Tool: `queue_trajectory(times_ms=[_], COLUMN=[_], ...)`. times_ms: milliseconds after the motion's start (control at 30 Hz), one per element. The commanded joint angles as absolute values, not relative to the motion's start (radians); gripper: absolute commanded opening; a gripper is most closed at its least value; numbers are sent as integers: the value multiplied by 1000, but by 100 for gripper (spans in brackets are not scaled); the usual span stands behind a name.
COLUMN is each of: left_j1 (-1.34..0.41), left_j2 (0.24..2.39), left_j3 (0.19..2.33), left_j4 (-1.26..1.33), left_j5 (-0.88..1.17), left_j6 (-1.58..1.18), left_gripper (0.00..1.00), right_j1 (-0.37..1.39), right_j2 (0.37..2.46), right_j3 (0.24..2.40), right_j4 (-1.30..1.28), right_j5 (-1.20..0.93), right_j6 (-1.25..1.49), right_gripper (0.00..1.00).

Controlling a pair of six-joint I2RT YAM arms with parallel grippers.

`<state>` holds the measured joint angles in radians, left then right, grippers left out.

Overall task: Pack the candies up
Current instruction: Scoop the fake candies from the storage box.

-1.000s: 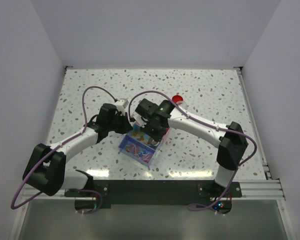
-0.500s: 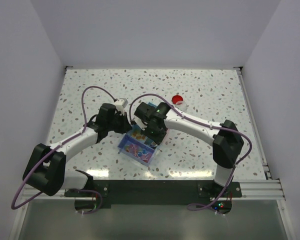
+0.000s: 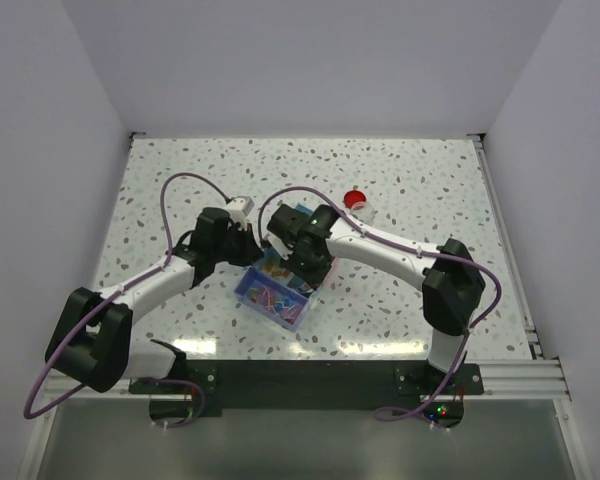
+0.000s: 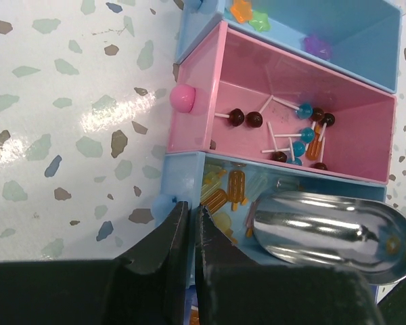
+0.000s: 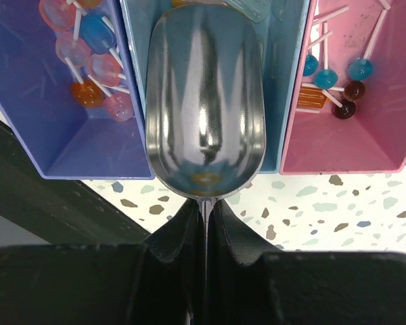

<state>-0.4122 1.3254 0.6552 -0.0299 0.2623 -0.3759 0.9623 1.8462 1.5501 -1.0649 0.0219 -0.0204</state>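
Observation:
The candies lie in a small tray (image 3: 272, 298) of coloured compartments between the two arms. Orange and yellow ice-lolly sweets (image 4: 235, 188) fill the light blue compartment (image 4: 184, 175). Brown and blue lollipops (image 4: 299, 132) lie in the pink one (image 4: 203, 88), and pink, blue and orange lollipops (image 5: 91, 51) in the purple one (image 5: 27, 115). My left gripper (image 4: 193, 213) is shut on the light blue compartment's end wall. My right gripper (image 5: 204, 206) is shut on the thin handle of a metal scoop (image 5: 204, 101), whose bowl hangs over the light blue compartment (image 5: 284, 81).
A round red lid (image 3: 355, 199) lies on the speckled table (image 3: 160, 180) behind the right arm. A further blue compartment (image 4: 352, 34) holds orange, green and purple sweets. White walls close in the table on three sides.
The right arm has come down slightly, lowering the scoop over the tray. The tray has shifted a little to the left. The left arm has barely moved.

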Motion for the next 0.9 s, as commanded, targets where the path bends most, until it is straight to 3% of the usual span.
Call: queue_trajectory(times_ms=[0, 167, 500, 867], left_j1=[-431, -436, -437, -434], left_j2=[1333, 1338, 1335, 1315], left_j3=[624, 623, 637, 635], left_j4=[-15, 17, -26, -41], left_j5=[374, 385, 359, 312], left_j6=[-425, -440, -423, -443], left_gripper=[0, 0, 0, 0], right_j1=[971, 973, 974, 968], right_j2=[1960, 1954, 1933, 1832], right_j3=[1529, 1488, 1434, 1253], right_j4=[-638, -512, -509, -238], right_j5=[52, 55, 67, 2], right_j6=[25, 6, -80, -8], right_gripper=[0, 0, 0, 0])
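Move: Low in the far-left end of the divided box's light-blue compartment lie the ice-lolly candies, about 8 cm left, 4 cm ahead and some 9 cm below the right hand, which holds the scoop over that compartment. The pink compartment's middle is roughly 10 cm ahead and 3 cm left, the purple one's about 3 cm back and 9 cm left. From the left hand, on the light-blue end wall, the candies lie about 4 cm right, 2 cm back and 4 cm below. Dipping the scoop down into the light-blue compartment, the right hand first swings about 5 cm forward and left towards the candies, then sinks on to some 6.5 cm lower, easing back slightly. Its wrist tilts roughly 10 degrees, fingertips swinging forward and left, grip kept on the handle. The left hand stays put, still pinching the end wall. ##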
